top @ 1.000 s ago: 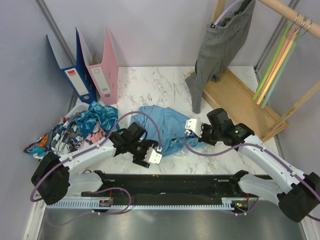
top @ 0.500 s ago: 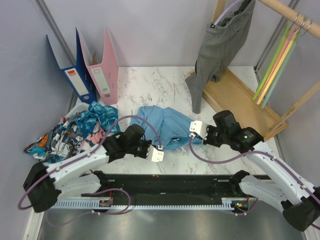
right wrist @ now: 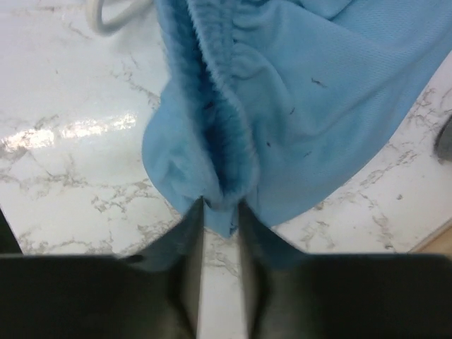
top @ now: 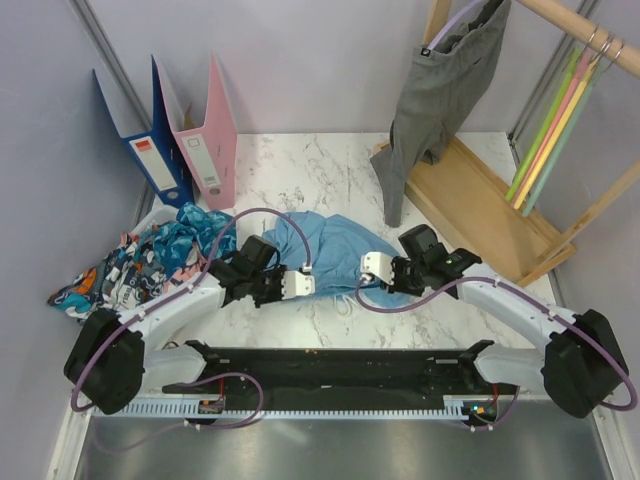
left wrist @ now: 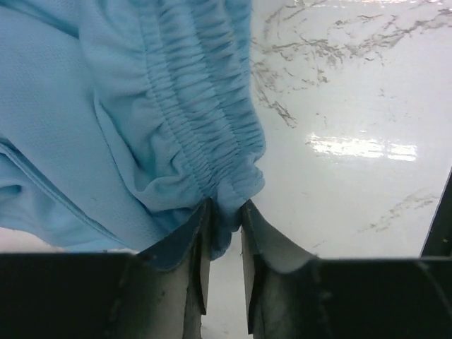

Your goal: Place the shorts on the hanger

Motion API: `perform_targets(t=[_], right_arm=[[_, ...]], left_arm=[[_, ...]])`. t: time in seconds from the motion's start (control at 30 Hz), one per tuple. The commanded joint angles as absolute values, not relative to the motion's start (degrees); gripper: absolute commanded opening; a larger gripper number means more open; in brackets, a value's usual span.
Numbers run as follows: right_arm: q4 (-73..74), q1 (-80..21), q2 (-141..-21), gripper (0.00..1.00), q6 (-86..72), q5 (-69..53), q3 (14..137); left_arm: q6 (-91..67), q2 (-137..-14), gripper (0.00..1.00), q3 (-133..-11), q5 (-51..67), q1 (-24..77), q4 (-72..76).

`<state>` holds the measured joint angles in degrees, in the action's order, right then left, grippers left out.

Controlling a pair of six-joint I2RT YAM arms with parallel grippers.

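The light blue shorts point(top: 335, 243) lie crumpled on the marble table between my two arms. My left gripper point(top: 296, 268) is at their near left edge. In the left wrist view it point(left wrist: 224, 208) is shut on a fold of the gathered waistband point(left wrist: 205, 134). My right gripper point(top: 385, 282) is at the near right edge, and in its wrist view it point(right wrist: 221, 205) is shut on the elastic edge of the shorts point(right wrist: 282, 106). A white drawstring point(right wrist: 106, 18) loops onto the table. The lime hanger point(top: 540, 135) hangs on the wooden rail at the far right, well away from both grippers.
Grey trousers point(top: 440, 90) hang from the rail over the wooden rack base point(top: 480, 205). Pink and orange-yellow hangers point(top: 560, 125) hang beside the lime one. Patterned clothes point(top: 150, 262) are heaped at the left, with blue and pink binders point(top: 195, 140) behind them.
Both grippers have moved in to the near edge of the shorts and now pinch the waistband. The left moved up and away from me, the right moved down.
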<state>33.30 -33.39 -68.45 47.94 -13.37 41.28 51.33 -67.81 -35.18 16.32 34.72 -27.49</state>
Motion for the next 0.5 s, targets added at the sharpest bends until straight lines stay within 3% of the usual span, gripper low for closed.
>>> perform_targets(t=[0.0,0.1,0.13,0.47], right_arm=[[40.2,-33.0,-63.6,0.63,52.0,-16.9,45.3],[45.1,-33.7,-58.7,0.91,48.9,-19.0,49.7],[46.4,-34.2,-56.8,0.97,48.1,-19.3,52.4],[58.3,-34.3,-51.9,0.98,36.0,-30.1,79.4]], left_arm=[[50.7,-62.7,0.46,-39.2,24.4,33.8,-33.8],[48.7,-58.9,0.67,-41.1,29.5,34.2,-36.2],[47.9,-57.4,0.68,-42.1,30.0,34.3,-37.3],[26.3,-59.7,0.77,-69.3,37.0,34.4,-39.3]])
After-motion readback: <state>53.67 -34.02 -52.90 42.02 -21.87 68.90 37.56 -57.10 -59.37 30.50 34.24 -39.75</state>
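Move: Each hand is at one end of the light-blue shorts' near waistband: their middle lies about 14 cm right and 8 cm ahead of the left hand, and some 15 cm left and 7 cm ahead of the right hand, about 1 cm below both. The white drawstring is about 16 cm right and 1 cm back from the left hand. From the right hand, it is 13 cm left and 3 cm back. Both hands open, let go of the waistband ends and rise about 20 cm, fingers tilting some 20 degrees inward. ##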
